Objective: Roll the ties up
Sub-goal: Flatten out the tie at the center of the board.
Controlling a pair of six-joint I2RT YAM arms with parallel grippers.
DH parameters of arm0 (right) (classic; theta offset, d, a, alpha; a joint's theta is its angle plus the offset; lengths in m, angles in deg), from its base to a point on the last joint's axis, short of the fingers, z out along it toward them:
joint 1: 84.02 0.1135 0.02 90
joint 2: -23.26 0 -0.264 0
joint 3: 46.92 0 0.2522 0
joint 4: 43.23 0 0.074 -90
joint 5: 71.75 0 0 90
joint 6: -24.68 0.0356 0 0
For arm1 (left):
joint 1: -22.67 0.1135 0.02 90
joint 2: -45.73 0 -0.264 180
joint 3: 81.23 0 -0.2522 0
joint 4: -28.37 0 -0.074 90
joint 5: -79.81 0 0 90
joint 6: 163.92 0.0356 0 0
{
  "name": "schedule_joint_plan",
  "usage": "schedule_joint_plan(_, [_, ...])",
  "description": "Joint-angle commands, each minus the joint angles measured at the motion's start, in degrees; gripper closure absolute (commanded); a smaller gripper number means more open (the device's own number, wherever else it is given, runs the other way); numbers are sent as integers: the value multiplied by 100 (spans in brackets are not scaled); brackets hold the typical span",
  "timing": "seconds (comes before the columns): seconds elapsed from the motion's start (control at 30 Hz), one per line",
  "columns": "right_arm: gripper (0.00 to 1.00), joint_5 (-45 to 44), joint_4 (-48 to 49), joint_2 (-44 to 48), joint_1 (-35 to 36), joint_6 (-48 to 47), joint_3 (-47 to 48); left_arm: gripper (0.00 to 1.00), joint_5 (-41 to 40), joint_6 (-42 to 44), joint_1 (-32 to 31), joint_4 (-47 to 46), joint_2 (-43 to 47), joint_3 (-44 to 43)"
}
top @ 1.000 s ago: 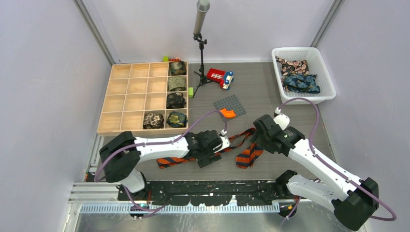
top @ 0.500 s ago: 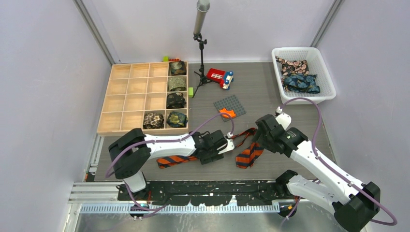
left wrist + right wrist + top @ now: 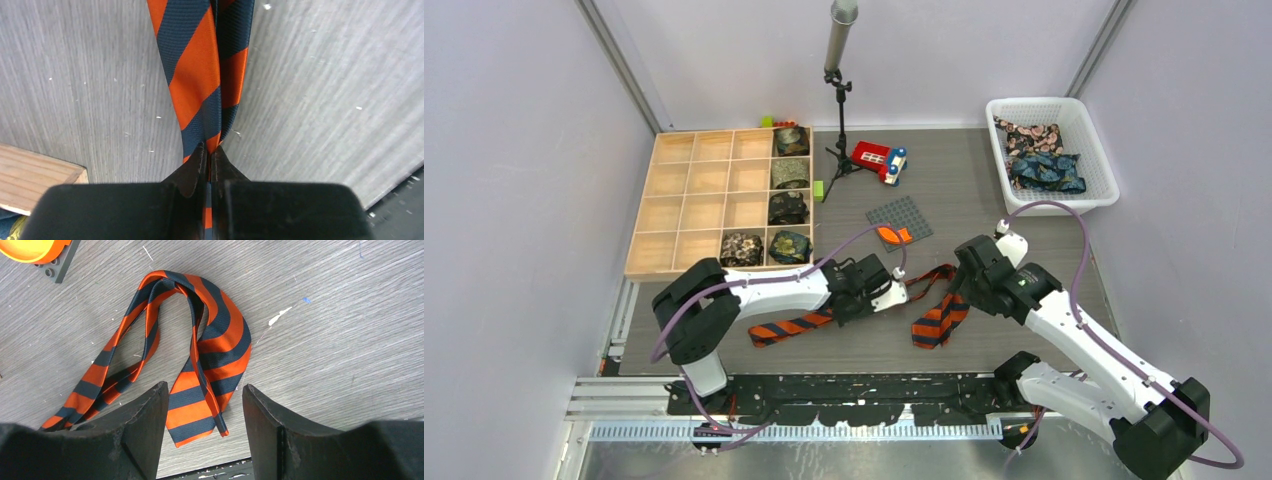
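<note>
An orange-and-black striped tie (image 3: pixel 789 327) lies loosely folded across the near table, its wide end (image 3: pixel 939 321) at the right. My left gripper (image 3: pixel 879 295) is down on its middle. In the left wrist view the left gripper (image 3: pixel 210 149) is shut on a pinched fold of the tie (image 3: pixel 200 75). My right gripper (image 3: pixel 969 281) hovers over the wide end. In the right wrist view the right gripper (image 3: pixel 205 386) is open, and the tie (image 3: pixel 220 340) lies on the table beneath the gap between its fingers. Rolled ties (image 3: pixel 788 208) fill several box compartments.
The wooden compartment box (image 3: pixel 694 200) is at the left. A white basket (image 3: pixel 1049 104) at the back right holds more dark printed ties (image 3: pixel 1044 172). A red toy car (image 3: pixel 879 160), a grey studded plate (image 3: pixel 900 215) and a black stand (image 3: pixel 839 120) are behind the tie.
My left gripper has closed on the middle of the striped tie, and its arm has shifted slightly toward the back. The right arm has hardly moved.
</note>
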Motion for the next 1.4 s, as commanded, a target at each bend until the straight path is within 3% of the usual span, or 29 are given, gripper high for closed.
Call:
schedule_joint_plan(0.0, [39, -76, -26, 108, -36, -63, 214, 100, 1217, 18, 38, 855, -23, -598])
schedule_joint_plan(0.2, [40, 45, -166, 172, -41, -44, 350, 100, 2898, -408, 152, 1335, 365, -879])
schedule_joint_plan(0.3, [40, 105, -171, 203, -41, -43, 351, 100, 4373, -757, 591, 1548, 319, -995])
schedule_joint_plan(0.43, [40, 114, -154, 131, -43, -66, 348, 100, 5387, -1169, 1367, 1684, -31, -901])
schedule_joint_plan(0.63, [40, 164, -54, -36, -50, -116, 373, 92, 5888, -1312, 2243, 2042, -1148, -1015])
schedule_joint_plan(0.87, [40, 145, -13, -179, -73, -197, 403, 79, 6025, -1288, 2698, 2352, -1995, -1436])
schedule_joint_plan(1.03, [40, 297, 64, -319, -76, -276, 440, 47, 5696, -1517, 2979, 2420, -1933, -1606])
schedule_joint_plan(1.1, [40, 449, 47, -469, -76, -354, 494, 27, 5503, -1596, 2974, 2463, -1724, -1665])
schedule_joint_plan(1.23, [41, 697, -196, -743, -78, -343, 675, 4, 4977, -1991, 2977, 2528, -1131, -1764])
schedule_joint_plan(1.37, [42, 940, -295, -682, -54, -61, 605, 0, 3976, -2420, 2805, 2394, -122, -1639])
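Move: The left hand already pinches the tie near its middle, low over the board; the spot where it gets laid is some 4 cm back and about 1 cm lower. The tie's left end lies around 15 cm left and 5 cm back, its bend about 20 cm right and 8 cm ahead, its wide end some 18 cm right and 4 cm back. From the right hand, the laying spot is roughly 24 cm left, 4 cm back and 10 cm down. Back and up first, and slightly right, the left hand carries the pinched tie about 7 cm towards the base, then swings left and sinks to the board, tipping until its fingers point down and back, some 70 degrees round. There it opens wide, lets go and draws off forward and up. The right hand, still part open, edges 2 cm left over the tie. ##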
